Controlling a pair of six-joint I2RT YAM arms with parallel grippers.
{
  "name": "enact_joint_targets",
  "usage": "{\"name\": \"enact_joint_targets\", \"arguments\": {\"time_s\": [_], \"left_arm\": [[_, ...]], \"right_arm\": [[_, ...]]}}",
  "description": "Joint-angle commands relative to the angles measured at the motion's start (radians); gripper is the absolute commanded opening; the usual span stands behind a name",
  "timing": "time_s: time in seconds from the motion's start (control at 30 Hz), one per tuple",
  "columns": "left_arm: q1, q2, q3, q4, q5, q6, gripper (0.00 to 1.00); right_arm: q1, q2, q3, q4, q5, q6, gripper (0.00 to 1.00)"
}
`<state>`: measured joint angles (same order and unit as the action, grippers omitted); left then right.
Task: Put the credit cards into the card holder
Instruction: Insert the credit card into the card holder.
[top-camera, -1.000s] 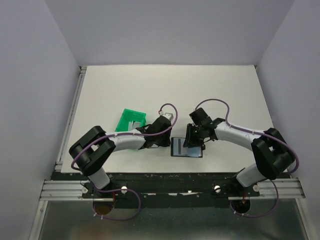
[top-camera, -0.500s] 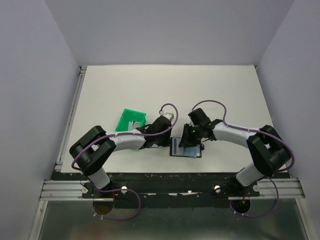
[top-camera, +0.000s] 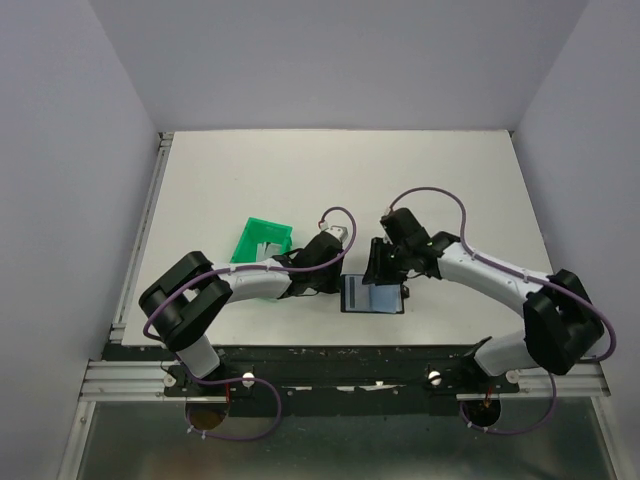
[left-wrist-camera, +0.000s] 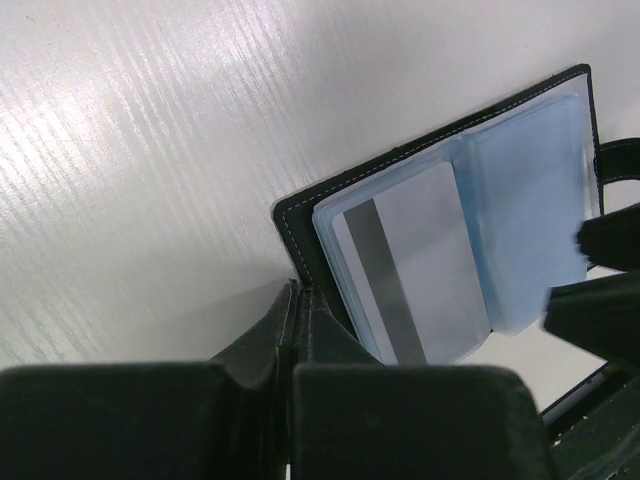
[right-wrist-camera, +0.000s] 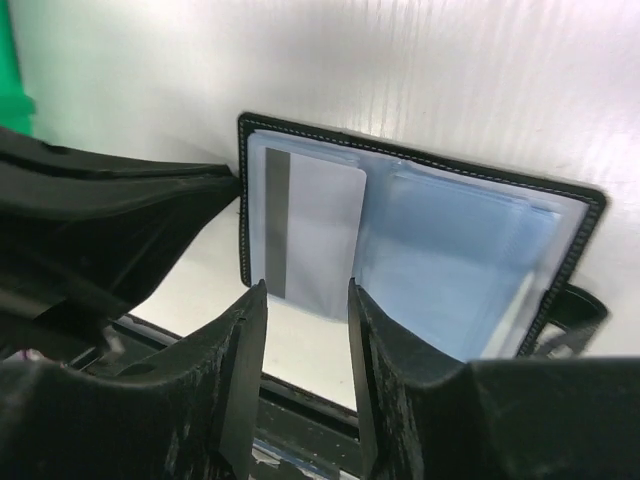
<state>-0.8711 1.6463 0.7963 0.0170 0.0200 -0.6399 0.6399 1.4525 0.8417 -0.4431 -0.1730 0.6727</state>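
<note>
The black card holder (top-camera: 373, 296) lies open on the table near the front edge, its pale blue clear sleeves facing up. A silvery-grey credit card (left-wrist-camera: 420, 265) with a dark stripe lies in the left sleeve, and it also shows in the right wrist view (right-wrist-camera: 315, 235). My left gripper (top-camera: 338, 280) is shut on the holder's left edge (left-wrist-camera: 297, 300). My right gripper (top-camera: 378, 275) is open and empty, hovering just above the card (right-wrist-camera: 305, 300). More white cards lie in the green bin.
The green plastic bin (top-camera: 262, 241) stands tilted left of the left gripper, and its edge shows in the right wrist view (right-wrist-camera: 10, 60). The table's black front rail (top-camera: 350, 352) runs just in front of the card holder.
My right gripper has drawn back a little from the holder and its elbow has swung outward to the right. The left gripper and the holder have stayed in place.
</note>
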Motion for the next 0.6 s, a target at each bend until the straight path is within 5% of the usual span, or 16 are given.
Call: {"name": "enact_joint_targets", "arguments": {"time_s": [0.0, 0.23, 0.57], "left_arm": [[-0.008, 0.024, 0.017, -0.012, 0.031, 0.000, 0.00], [-0.008, 0.006, 0.012, -0.015, 0.031, -0.001, 0.00], [-0.008, -0.023, 0.015, -0.063, 0.038, -0.012, 0.00]], "right_arm": [[0.004, -0.095, 0.060, -0.170, 0.168, -0.033, 0.47], [0.004, -0.129, 0.060, -0.331, 0.365, -0.004, 0.48], [0.003, -0.055, 0.025, -0.350, 0.395, 0.042, 0.49]]}}
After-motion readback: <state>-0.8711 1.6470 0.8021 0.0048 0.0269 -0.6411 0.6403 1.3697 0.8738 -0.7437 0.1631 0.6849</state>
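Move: The card holder lies open about 4 cm below the right fingers; its strap is about 9 cm to their right and 1 cm back. The inserted card in the left pocket is some 4 cm left of the right hand and 2 cm back. From the left hand, at the holder's left edge, the strap lies about 18 cm to the right, about level fore and aft. The right hand arcs up, then down, about 8 cm right towards the strap, fingers turning 20 degrees to point down. ##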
